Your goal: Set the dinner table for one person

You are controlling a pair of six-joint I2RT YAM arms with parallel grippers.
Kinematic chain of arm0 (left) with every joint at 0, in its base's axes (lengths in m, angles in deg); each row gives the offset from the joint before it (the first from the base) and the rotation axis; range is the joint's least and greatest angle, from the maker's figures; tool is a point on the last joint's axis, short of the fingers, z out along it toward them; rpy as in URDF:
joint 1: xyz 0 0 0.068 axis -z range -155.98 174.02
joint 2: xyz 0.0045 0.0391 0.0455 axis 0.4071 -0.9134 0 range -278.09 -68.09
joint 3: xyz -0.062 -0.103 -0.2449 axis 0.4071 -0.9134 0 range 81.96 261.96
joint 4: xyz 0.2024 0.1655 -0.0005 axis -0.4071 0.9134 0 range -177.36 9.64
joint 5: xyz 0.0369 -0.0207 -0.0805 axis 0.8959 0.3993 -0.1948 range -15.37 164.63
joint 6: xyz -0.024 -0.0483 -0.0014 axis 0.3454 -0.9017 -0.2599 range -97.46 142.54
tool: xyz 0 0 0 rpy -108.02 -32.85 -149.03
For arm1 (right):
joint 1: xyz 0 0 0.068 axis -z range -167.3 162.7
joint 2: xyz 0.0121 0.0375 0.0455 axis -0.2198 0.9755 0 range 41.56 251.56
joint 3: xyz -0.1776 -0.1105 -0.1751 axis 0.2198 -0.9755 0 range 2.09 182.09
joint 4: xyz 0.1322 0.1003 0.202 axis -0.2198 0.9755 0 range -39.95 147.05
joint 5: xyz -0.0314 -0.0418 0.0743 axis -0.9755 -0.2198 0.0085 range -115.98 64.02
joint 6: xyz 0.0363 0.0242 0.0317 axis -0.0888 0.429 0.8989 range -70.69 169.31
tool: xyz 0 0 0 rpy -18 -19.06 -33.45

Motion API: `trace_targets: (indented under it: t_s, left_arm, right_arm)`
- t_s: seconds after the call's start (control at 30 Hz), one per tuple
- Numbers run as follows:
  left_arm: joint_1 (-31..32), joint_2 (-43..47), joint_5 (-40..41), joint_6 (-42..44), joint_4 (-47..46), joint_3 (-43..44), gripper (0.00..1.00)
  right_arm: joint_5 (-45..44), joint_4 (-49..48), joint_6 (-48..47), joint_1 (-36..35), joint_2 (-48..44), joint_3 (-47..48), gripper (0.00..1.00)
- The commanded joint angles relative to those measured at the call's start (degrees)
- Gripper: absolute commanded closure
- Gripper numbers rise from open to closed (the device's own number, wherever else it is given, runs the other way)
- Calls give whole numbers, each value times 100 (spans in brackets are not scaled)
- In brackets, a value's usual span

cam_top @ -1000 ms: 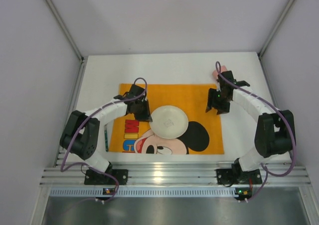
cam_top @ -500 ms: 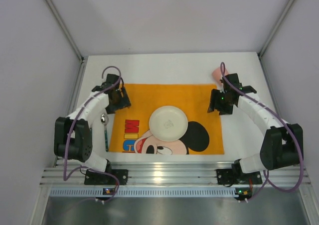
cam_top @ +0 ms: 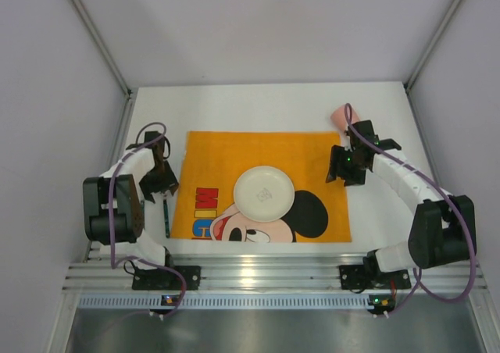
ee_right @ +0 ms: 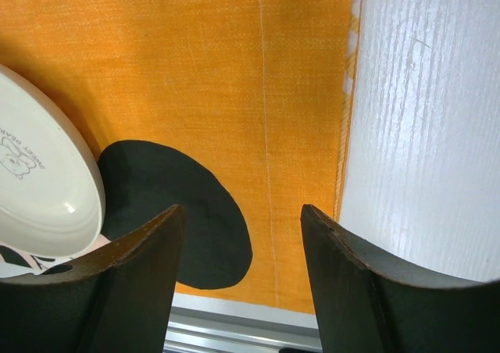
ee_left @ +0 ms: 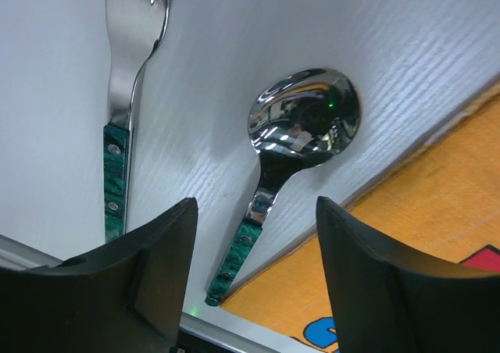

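The white dinner table (cam_top: 258,107) carries an orange Mickey Mouse mat (cam_top: 226,154) with a white plate (cam_top: 264,193) on it. A spoon (ee_left: 303,120) and a fork (ee_left: 123,95), both with green handles, lie on the bare table left of the mat. My left gripper (cam_top: 158,181) is open and empty above the spoon's handle (ee_left: 238,251), which lies between the fingers. My right gripper (cam_top: 344,171) is open and empty over the mat's right edge (ee_right: 344,119). The plate's rim also shows in the right wrist view (ee_right: 39,189).
A pink cup (cam_top: 341,116) stands on the table behind the right gripper, off the mat's far right corner. White walls enclose the table on three sides. A metal rail (cam_top: 258,275) runs along the near edge.
My left gripper has moved left from beside the plate, off the mat, to over the spoon. The plate stays on the mat. My right gripper has shifted only slightly.
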Motion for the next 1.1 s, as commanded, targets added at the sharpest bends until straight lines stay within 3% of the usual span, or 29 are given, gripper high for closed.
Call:
trace_targets:
  t_s: [0.0,0.23,0.4,0.5,0.53,0.6,0.63,0.73,0.9,0.97,1.03,1.07]
  left_arm:
    - [-8,-57,210,146,104,-125,36]
    - [-52,-565,35,164,-10,-90,55]
    - [-52,-742,166,76,-186,-72,59]
    - [-52,-917,262,76,-317,-2,67]
    - [-52,-1057,298,84,-335,51,76]
    - [-52,-1207,429,119,-362,147,82]
    - [-52,-1330,456,137,-353,252,93]
    - [-52,-1200,483,146,-213,516,100]
    - [1,-480,921,304,130,1296,100]
    - [27,-417,1062,392,367,1666,100]
    - [132,-382,1115,375,534,2203,100]
    - [176,-382,1063,348,561,2352,100]
  right_arm:
    - [0,-137,-80,54,33,103,38]
    - [26,-154,-124,46,261,235,38]
    - [35,-172,-133,54,367,262,39]
    - [61,-198,-133,72,419,253,39]
    - [70,-207,-133,63,437,270,39]
    - [105,-233,-133,72,454,279,39]
    - [62,-225,-124,72,437,288,38]
    - [-17,-242,-133,72,279,297,35]
    - [184,-356,-124,72,-72,358,18]
    - [517,-435,-159,72,-99,428,13]
    - [981,-575,-168,46,-143,551,0]
    - [1176,-628,-177,19,-143,587,0]
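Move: The spoon lies almost under the open left fingers, its neck right between them and 2 cm down, its middle about 3 cm back towards the base. The fork lies roughly 8 cm to the left of this hand and 2 cm back. To its right, the plate's middle is some 34 cm off and 1 cm ahead, the placemat's middle 33 cm off and 4 cm ahead. From the right hand the spoon is about 58 cm left, 5 cm back and 8 cm below. The spoon is pinched at its neck, just below the bowl, as the left hand sinks about 2 cm and its fingers shut on it; still gripping, that hand then climbs some 5 cm while swinging forward about as far and drifting slightly left. The right hand, empty over the placemat's right side, dips 2 cm, then rises about 3 cm and opens wide. ##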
